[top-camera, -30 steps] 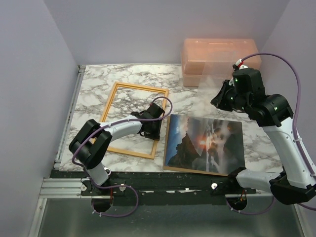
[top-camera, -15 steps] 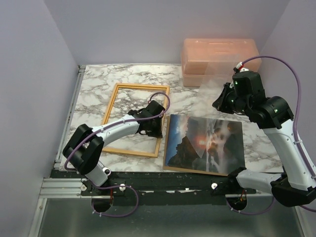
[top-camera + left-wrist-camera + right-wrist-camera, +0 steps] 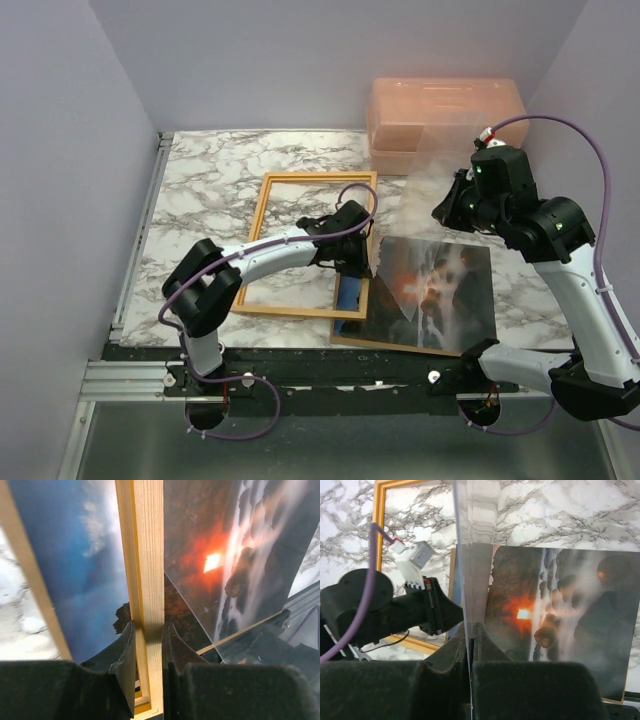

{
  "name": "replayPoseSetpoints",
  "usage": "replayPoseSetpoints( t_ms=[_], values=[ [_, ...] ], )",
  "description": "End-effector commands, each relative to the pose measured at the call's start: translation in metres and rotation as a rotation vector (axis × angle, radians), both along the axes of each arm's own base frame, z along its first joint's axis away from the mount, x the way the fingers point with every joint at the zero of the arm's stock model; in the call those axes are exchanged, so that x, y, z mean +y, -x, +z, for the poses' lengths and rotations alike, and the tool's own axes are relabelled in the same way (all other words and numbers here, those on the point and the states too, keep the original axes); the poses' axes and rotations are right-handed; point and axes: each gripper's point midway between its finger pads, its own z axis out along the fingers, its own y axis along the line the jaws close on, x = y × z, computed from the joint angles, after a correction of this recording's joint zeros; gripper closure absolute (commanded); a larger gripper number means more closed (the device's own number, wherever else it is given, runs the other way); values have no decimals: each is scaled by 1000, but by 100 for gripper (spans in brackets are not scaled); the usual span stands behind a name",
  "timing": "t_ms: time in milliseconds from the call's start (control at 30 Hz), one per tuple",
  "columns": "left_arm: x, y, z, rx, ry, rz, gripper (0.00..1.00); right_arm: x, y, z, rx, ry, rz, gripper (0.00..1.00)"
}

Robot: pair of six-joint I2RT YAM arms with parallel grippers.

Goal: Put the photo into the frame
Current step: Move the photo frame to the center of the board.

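Note:
The orange wooden frame [image 3: 258,226] has its right side lifted off the marble table, its right rail [image 3: 147,555] crossing over the left part of the photo [image 3: 440,295]. A strip of the photo's blue sky shows inside the frame opening. My left gripper [image 3: 355,258] is shut on that right rail, one finger on each side [image 3: 148,630]. My right gripper [image 3: 455,200] hangs above the photo's far edge, shut on an upright clear sheet [image 3: 475,570]. The right wrist view shows the glowing sun and dark rocks of the photo [image 3: 570,605] below the sheet.
A pink translucent box [image 3: 445,115] stands at the back right, just behind the right gripper. A brown backing board [image 3: 400,347] shows as a thin edge under the photo. Purple walls close in the table on three sides.
The left gripper has carried the frame to the right, so its right rail now overlaps the photo's left part. The right arm with the clear sheet has stayed put.

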Motion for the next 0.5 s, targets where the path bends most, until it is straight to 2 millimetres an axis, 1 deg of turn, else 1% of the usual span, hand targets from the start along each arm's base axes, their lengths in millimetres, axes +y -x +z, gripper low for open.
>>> replayPoseSetpoints(
  t_ms=[0, 33, 100, 167, 233, 300, 367, 467],
  values=[
    [-40, 13, 4, 101, 125, -33, 88, -7, 2, 1, -7, 18, -17, 100],
    [-41, 13, 2, 103, 128, -36, 77, -7, 3, 1, -4, 20, -17, 100],
    [-41, 13, 1, 97, 133, -39, 60, -8, 3, 2, -5, 23, -18, 100],
    [-40, 14, 4, 78, 142, -48, 44, -10, 4, 2, -6, 26, -20, 100],
    [-38, 13, 11, 45, 162, -62, 32, -10, 4, 1, -5, 26, -21, 100],
    [-36, 12, 21, 3, 187, -76, 23, -8, 4, -1, 0, 23, -17, 100],
    [-33, 10, 31, -36, 223, -97, 17, -6, 4, -4, 4, 18, -10, 100],
    [-25, 7, 44, -75, 297, -115, 13, -3, 2, -9, 12, 11, 1, 100]
  ],
)
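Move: The left hand still pinches the right bar of the photo frame and holds it clear of the table; the middle of the frame lies about 13 cm to its left, 8 cm ahead and 4 cm lower. The middle of the photo board is some 11 cm to its right, 3 cm back and 7 cm below. The clear sheet hangs about 10 cm to its right and 4 cm ahead. From the right hand, the board's middle lies 30 cm below, 4 cm back and 1 cm left. The left hand eases the held bar down about 2 cm over the left part of the photo board while drifting right and slightly back, and its fingers begin to spread wide near the bottom of that dip and let go of the bar. Still opening, it rises again by some 2.5 cm and tilts a little, ending about 2.5 cm farther right with the bar free of the pads; the right hand stays put, keeping its pinch on the clear sheet. ##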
